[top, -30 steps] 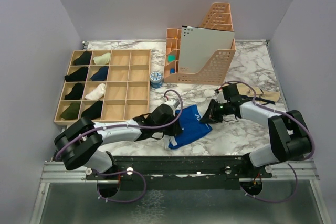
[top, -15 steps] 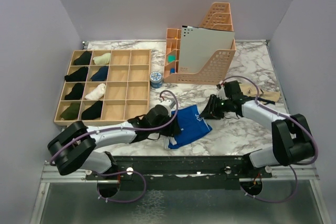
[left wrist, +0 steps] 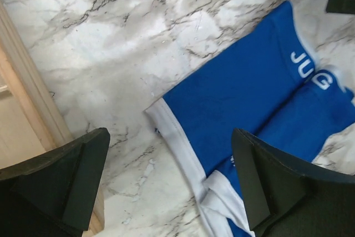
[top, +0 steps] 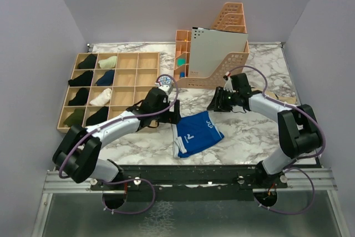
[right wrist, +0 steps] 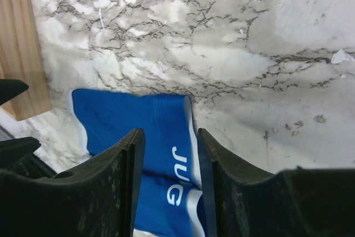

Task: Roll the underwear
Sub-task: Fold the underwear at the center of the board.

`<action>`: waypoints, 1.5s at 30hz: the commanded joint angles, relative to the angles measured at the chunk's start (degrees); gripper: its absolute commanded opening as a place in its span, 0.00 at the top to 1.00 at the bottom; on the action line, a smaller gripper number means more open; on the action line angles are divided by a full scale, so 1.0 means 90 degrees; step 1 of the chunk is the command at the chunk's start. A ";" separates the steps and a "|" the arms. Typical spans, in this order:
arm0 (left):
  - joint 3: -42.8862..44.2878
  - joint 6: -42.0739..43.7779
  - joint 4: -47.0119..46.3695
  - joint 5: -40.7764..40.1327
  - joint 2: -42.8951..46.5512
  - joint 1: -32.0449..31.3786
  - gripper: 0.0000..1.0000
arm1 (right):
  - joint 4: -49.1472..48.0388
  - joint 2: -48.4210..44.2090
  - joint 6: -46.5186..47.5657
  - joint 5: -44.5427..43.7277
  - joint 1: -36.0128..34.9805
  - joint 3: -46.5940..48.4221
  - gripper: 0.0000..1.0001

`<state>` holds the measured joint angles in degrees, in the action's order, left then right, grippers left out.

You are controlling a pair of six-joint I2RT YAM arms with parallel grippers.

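Observation:
The blue underwear (top: pixel 197 135), white-trimmed with white letters, lies folded flat on the marble near the front edge. My left gripper (top: pixel 173 116) hovers just left of and above it, wide open. In the left wrist view the underwear (left wrist: pixel 249 92) spreads below and right, with nothing between the left gripper (left wrist: pixel 169 184) fingers. My right gripper (top: pixel 216 104) hangs behind the cloth's far right corner, open part way. In the right wrist view the underwear (right wrist: pixel 127 120) shows through the right gripper (right wrist: pixel 169 137) gap, untouched.
A wooden divided tray (top: pixel 125 90) with several rolled dark and pale items stands at the left. Peach file holders (top: pixel 222 59) stand at the back. A small blue-and-white tin (top: pixel 165 81) sits by the left wrist. A beige cloth (top: pixel 285 101) lies at the right.
Both grippers have opened, let go of the underwear and drawn back from it, the left one up and left, the right one toward the back. The cloth now lies flat.

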<state>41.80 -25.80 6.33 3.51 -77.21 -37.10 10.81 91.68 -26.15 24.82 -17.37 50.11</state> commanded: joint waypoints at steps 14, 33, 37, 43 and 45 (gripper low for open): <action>0.0985 0.1561 0.0819 0.1313 -0.1722 0.0413 0.31 | 0.0253 0.0706 0.1384 -0.0701 -0.0443 0.0550 0.52; 0.0941 0.1802 0.0874 0.1726 -0.2209 0.0419 0.71 | 0.0135 0.1134 0.1495 -0.0842 -0.0723 0.0548 0.85; 0.0927 0.1812 0.0812 0.1908 -0.2208 0.0421 0.85 | 0.0007 0.0986 0.1333 -0.0893 -0.0717 0.0516 0.99; 0.0947 0.1793 0.0781 0.1919 -0.1699 0.0422 1.00 | -0.0286 0.0466 0.1136 -0.0967 -0.0717 0.0406 1.00; 0.0855 0.1793 0.0746 0.1925 -0.1362 0.0426 1.00 | -0.0632 0.0061 0.1069 -0.0979 -0.0717 0.0101 0.99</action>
<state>50.74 -9.98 12.34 18.79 -95.02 -33.12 10.20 98.89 -14.87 17.80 -23.57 54.30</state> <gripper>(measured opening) 0.027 0.011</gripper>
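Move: The underwear's far left corner lies almost under the left hand, 1 cm right and 6 cm down; the tin stands about 15 cm ahead of this hand, 2 cm left and 3 cm lower. From the right hand, the underwear's far right corner is 1 cm ahead, 2 cm left and 4 cm down; the file rack's middle is some 20 cm straight ahead, and the beige cloth about 20 cm right and 6 cm ahead, 5 cm lower. The left hand sinks about 6 cm from above onto the underwear's far left corner, turning clockwise some 20 degrees, and its wide-open fingers close all the way to pinch the white-edged corner. The right hand, fingers half open, sinks about 4 cm while edging left and slightly forward over the far right corner with a small counter-clockwise turn, then shuts on that corner's edge and comes up by just under 1 cm. ##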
